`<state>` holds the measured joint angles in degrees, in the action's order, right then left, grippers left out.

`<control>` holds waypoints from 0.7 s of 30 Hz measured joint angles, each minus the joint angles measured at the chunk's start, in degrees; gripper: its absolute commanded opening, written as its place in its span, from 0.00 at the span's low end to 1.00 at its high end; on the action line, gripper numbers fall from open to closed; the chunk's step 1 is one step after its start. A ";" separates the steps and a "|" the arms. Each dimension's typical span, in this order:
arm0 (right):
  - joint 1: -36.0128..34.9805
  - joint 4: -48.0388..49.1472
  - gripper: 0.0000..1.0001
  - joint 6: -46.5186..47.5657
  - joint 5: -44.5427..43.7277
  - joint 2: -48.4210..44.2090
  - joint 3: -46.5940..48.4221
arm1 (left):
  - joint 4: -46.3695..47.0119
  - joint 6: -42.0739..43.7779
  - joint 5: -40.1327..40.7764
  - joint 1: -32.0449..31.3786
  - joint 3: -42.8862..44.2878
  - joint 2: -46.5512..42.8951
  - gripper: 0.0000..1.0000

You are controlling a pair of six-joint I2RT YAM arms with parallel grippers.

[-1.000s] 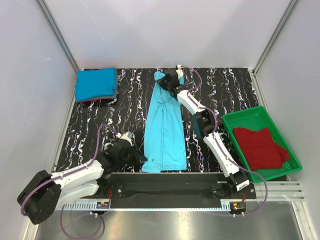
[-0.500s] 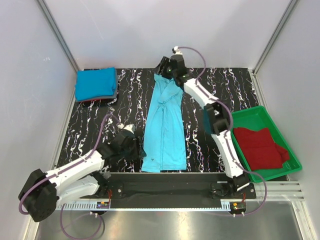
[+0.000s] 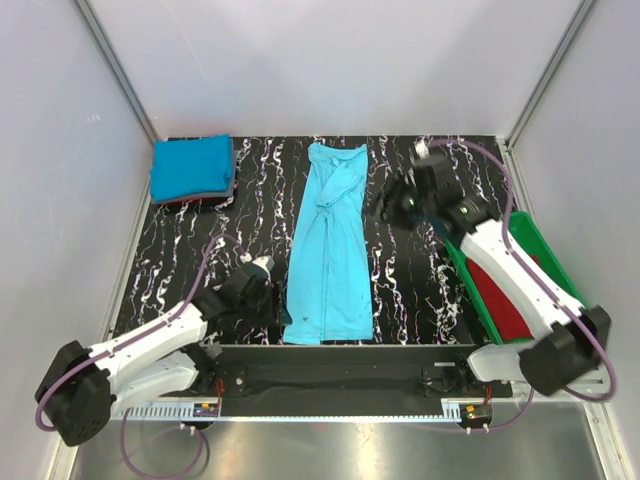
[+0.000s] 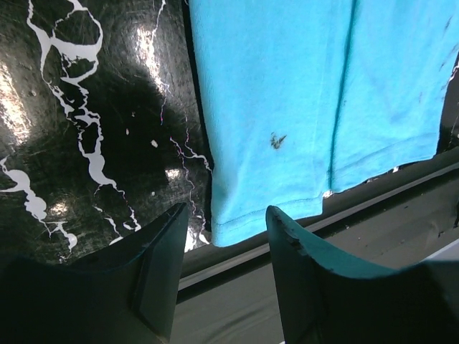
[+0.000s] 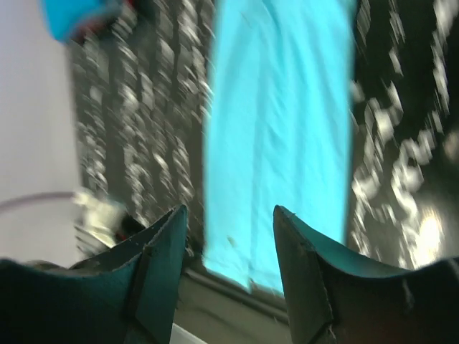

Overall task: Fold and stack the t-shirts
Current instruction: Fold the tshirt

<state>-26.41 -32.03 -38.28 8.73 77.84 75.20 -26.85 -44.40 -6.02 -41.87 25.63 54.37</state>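
A light turquoise t-shirt lies folded lengthwise in a long strip down the middle of the table. My left gripper is open and empty just left of its near hem, which shows in the left wrist view. My right gripper is open and empty, raised to the right of the shirt's upper part; its blurred view looks along the shirt. A deeper blue t-shirt tops a folded stack at the back left, with grey and dark red layers under it. A dark red t-shirt lies in the tray.
A green plastic tray stands at the right. A black rail runs along the table's near edge, close to the shirt's hem. White walls enclose the table on three sides.
My right gripper left the shirt's collar at the back and swung right and back toward the tray. The shirt lies free. My left gripper edged slightly toward the hem.
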 measured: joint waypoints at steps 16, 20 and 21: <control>-5.16 -13.29 0.60 -7.39 1.49 -19.85 -32.72 | -5.64 -1.55 6.91 -5.86 0.63 -1.73 0.52; -5.77 -10.51 0.61 -9.40 2.67 -20.20 -37.68 | -6.49 -1.77 7.91 -6.10 1.03 -1.70 0.52; -6.03 -9.94 0.62 -10.01 2.95 -20.39 -38.88 | -6.58 -1.77 8.04 -6.12 1.03 -1.70 0.52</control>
<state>-32.45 -41.98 -48.29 11.68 57.45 36.32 -33.43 -46.17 2.02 -47.99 26.65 52.66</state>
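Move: The t-shirt's near-right corner lies about 20 cm back from the right hand, 1 cm to its right and 24 cm below; the green bin stands some 4 cm back, 34 cm right, equally low. From the left hand the shirt's near-left corner is level ahead, 2 cm right and 3 cm below, while the near-right corner lies 20 cm right, straight across. The open right hand swoops back and down, some 18 cm each, towards the near-right corner, tipping about 30 degrees downward. ##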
